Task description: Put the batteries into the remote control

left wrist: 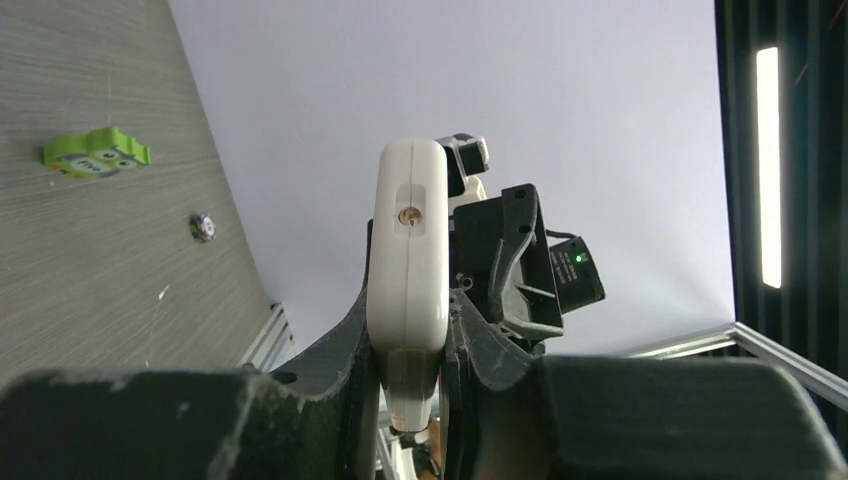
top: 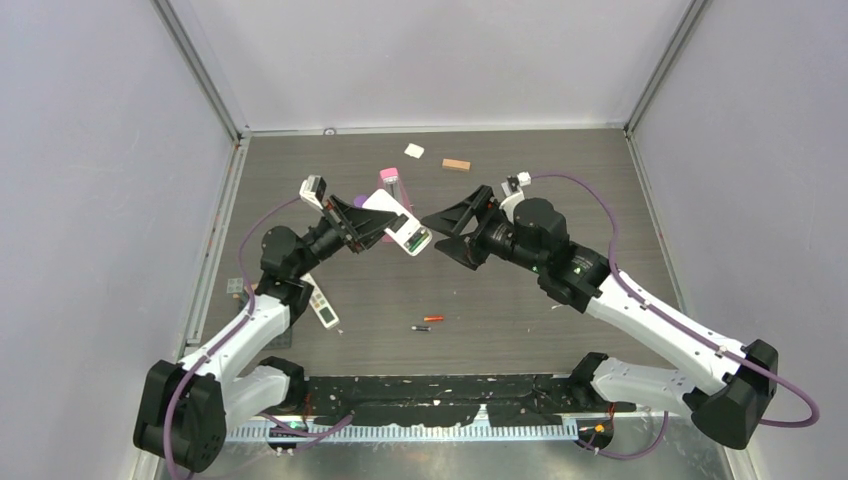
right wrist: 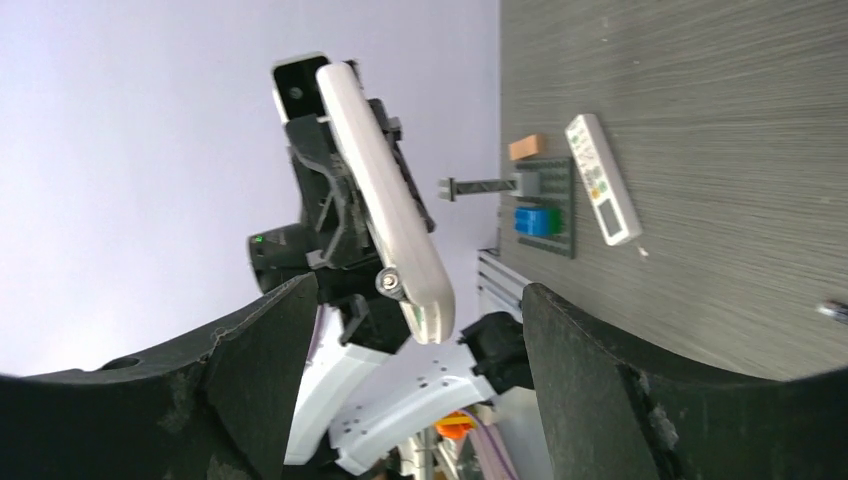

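My left gripper [top: 372,222] is shut on a white remote control [top: 405,232] and holds it above the table, its open end towards the right arm. In the left wrist view the remote [left wrist: 410,260] stands edge-on between the jaws of the left gripper [left wrist: 410,335]. My right gripper [top: 433,232] is open and faces the remote's tip, just short of it. In the right wrist view the remote [right wrist: 385,200] hangs ahead of the right gripper [right wrist: 418,300], with a small silver round end showing at its side. Two batteries lie on the table: a red-orange one [top: 433,319] and a dark one [top: 420,327].
A second white remote [top: 322,305] lies by the left arm, next to a grey brick plate [right wrist: 548,205]. At the back are a pink item [top: 390,176], a white block [top: 414,150] and a brown block [top: 456,165]. A green toy [left wrist: 95,152] lies on the table.
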Action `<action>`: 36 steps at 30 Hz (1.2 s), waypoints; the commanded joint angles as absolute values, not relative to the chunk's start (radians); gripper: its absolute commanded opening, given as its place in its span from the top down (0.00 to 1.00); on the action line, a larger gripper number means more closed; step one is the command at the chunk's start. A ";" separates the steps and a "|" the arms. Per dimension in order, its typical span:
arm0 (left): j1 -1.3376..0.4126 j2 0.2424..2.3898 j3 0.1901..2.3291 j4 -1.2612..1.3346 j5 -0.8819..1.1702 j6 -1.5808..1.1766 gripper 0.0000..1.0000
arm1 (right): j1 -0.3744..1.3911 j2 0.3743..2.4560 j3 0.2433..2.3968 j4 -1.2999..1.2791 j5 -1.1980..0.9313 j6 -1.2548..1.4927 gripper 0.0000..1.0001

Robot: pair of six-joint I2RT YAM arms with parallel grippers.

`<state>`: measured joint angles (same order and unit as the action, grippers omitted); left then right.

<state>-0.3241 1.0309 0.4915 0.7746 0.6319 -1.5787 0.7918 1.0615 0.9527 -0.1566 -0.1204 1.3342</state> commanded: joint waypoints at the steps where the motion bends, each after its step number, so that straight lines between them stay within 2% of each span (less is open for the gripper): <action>1: -0.340 1.011 0.487 0.913 0.533 -1.656 1.00 | 0.790 1.034 0.953 -0.054 -0.089 1.440 0.20; 9: -0.372 1.041 0.481 0.988 0.490 -1.703 1.00 | 0.790 1.065 0.951 -0.011 -0.100 1.475 0.24; 27: -0.423 1.096 0.491 1.073 0.440 -1.738 1.00 | 0.794 1.093 0.881 0.068 -0.144 1.515 0.55; 36: -0.435 1.069 0.472 1.081 0.311 -1.779 1.00 | 0.814 1.097 0.879 0.077 -0.134 1.456 0.60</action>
<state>-0.4286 1.1015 0.4702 0.9573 0.4301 -1.7325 0.7925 1.0870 0.8883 0.0792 -0.1284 1.5089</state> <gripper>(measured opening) 0.223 0.412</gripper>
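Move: A few centimetres to the open right hand's left, about 3 cm, and 1 cm back at the same height, is the battery end of the big white remote control that the left hand still grips; from the left hand that end lies about 4 cm right and 3 cm back. From the right hand, the pink metronome stands some 14 cm ahead, 7 cm left and 24 cm below; the red battery lies about 7 cm back, level sideways, some 30 cm down. Bringing its fingers around the battery end of the remote control, the right hand rises about 2 cm, edges left and forward, rolls some 10 degrees and closes from wide open to about half that gap. The left hand keeps its grip, lifts the remote about 2 cm and brings it about 1 cm right towards the right hand, rolling roughly 10 degrees the opposite way. ##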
